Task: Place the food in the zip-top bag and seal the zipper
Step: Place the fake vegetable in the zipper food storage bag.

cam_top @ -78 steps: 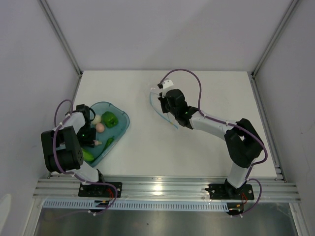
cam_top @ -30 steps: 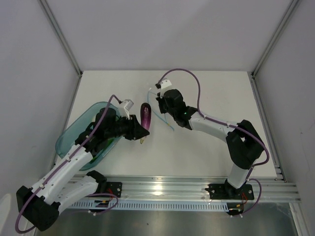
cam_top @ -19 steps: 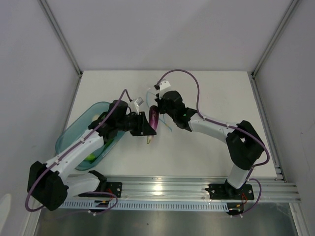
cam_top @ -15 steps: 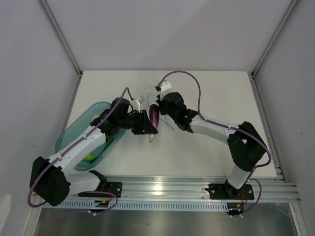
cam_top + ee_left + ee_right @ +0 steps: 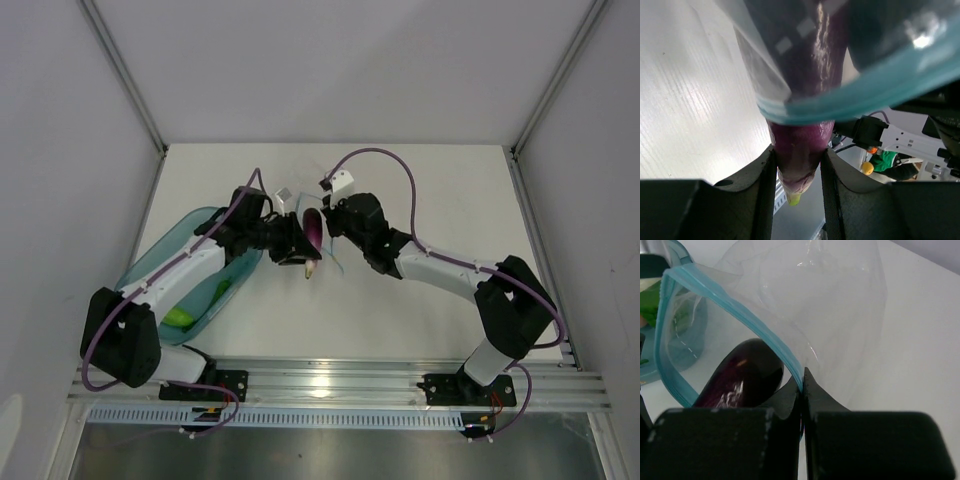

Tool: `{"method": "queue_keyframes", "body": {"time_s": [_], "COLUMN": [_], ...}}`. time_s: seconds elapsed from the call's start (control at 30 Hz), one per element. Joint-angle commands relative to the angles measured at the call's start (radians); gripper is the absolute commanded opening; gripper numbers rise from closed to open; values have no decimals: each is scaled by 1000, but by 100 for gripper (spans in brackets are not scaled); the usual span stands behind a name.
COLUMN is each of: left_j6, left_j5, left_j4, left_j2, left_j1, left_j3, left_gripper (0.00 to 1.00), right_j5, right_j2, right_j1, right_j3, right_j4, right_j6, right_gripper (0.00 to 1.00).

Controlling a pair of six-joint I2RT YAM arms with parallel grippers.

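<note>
A purple toy eggplant [image 5: 312, 234], one piece of the food, is clamped near its green stem end by my left gripper [image 5: 301, 245]. In the left wrist view the eggplant [image 5: 800, 145] sits between the fingers [image 5: 762, 200], its upper part past the teal zipper [image 5: 865, 95] and inside the clear zip-top bag [image 5: 765, 55]. My right gripper [image 5: 802, 377] is shut on the zipper [image 5: 730, 305] edge, holding the bag [image 5: 840, 305] up with its mouth open. The eggplant's rounded end [image 5: 740, 380] shows within the mouth. Both grippers meet above the table's middle, right gripper [image 5: 338, 224] beside the left.
The translucent blue oval tray [image 5: 150, 285] lies at the left, under the left arm, with green food pieces [image 5: 178, 318] still in it. In the right wrist view the tray [image 5: 685, 340] shows behind the bag. Aluminium rails run along the table's sides.
My left arm has carried the eggplant from inside the tray rightward to the bag, and its end now sits inside the mouth. The right gripper has kept hold of the bag edge.
</note>
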State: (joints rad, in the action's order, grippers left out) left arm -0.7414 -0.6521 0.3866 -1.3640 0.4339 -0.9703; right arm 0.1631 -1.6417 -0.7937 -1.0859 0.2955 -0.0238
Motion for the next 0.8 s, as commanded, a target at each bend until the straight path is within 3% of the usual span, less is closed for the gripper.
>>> {"method": "queue_keyframes", "body": {"time_s": [0.0,0.33,0.37,0.43,0.47,0.57,0.77], "left_j6": [-39,-52,-53,-84,-96,-142,-84], "left_j5": [-32,12,28,69,75,106,59], "left_j4": [-25,5,17,37,25,6,-38], "left_j2": [6,-90,-98,-109,-103,-69,9], "left_j1": [-35,-66,-69,-78,-80,-81,-75], "left_j3": [-50,-166,-179,-209,-206,-179,-89], "left_gripper": [1,2,19,38,97,99,99], "right_j5": [-31,-74,-74,-74,-71,-70,-66], "right_j2": [51,49,51,48,49,46,48], "right_j1": [-6,-6,-6,-4,-4,-1,5], "right_j3": [12,11,11,11,9,7,7], "right_j4": [85,82,82,82,80,76,74], "right_j6": [-25,-27,-27,-25,-25,-24,-15], "right_gripper": [0,0,0,0,0,0,0]}}
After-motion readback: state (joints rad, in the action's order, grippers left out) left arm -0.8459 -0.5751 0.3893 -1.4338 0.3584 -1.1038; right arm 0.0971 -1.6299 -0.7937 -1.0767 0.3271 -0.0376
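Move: The fake vegetable, an eggplant, is already held by the left hand near its stem, fat end forward in the bag's mouth. The middle of that mouth lies about 6 cm ahead of the left hand and 2 cm to its right, nearly level. The rim pinched by the right fingers is about 9 cm ahead and 4 cm right; the blue basin's middle lies some 29 cm left, 4 cm back and 15 cm below. From the right hand the mouth lies about 3 cm back and 3 cm left. The eggplant is fed deeper through the bag's mouth: the left hand pushes it forward about 6 cm, rising some 2 cm, and turns about 10 degrees counter-clockwise. Late in the reach its fingers spring wide open and let go of the eggplant. The right fingers keep the rim pinched, shifting about 1 cm left and up before holding still. ##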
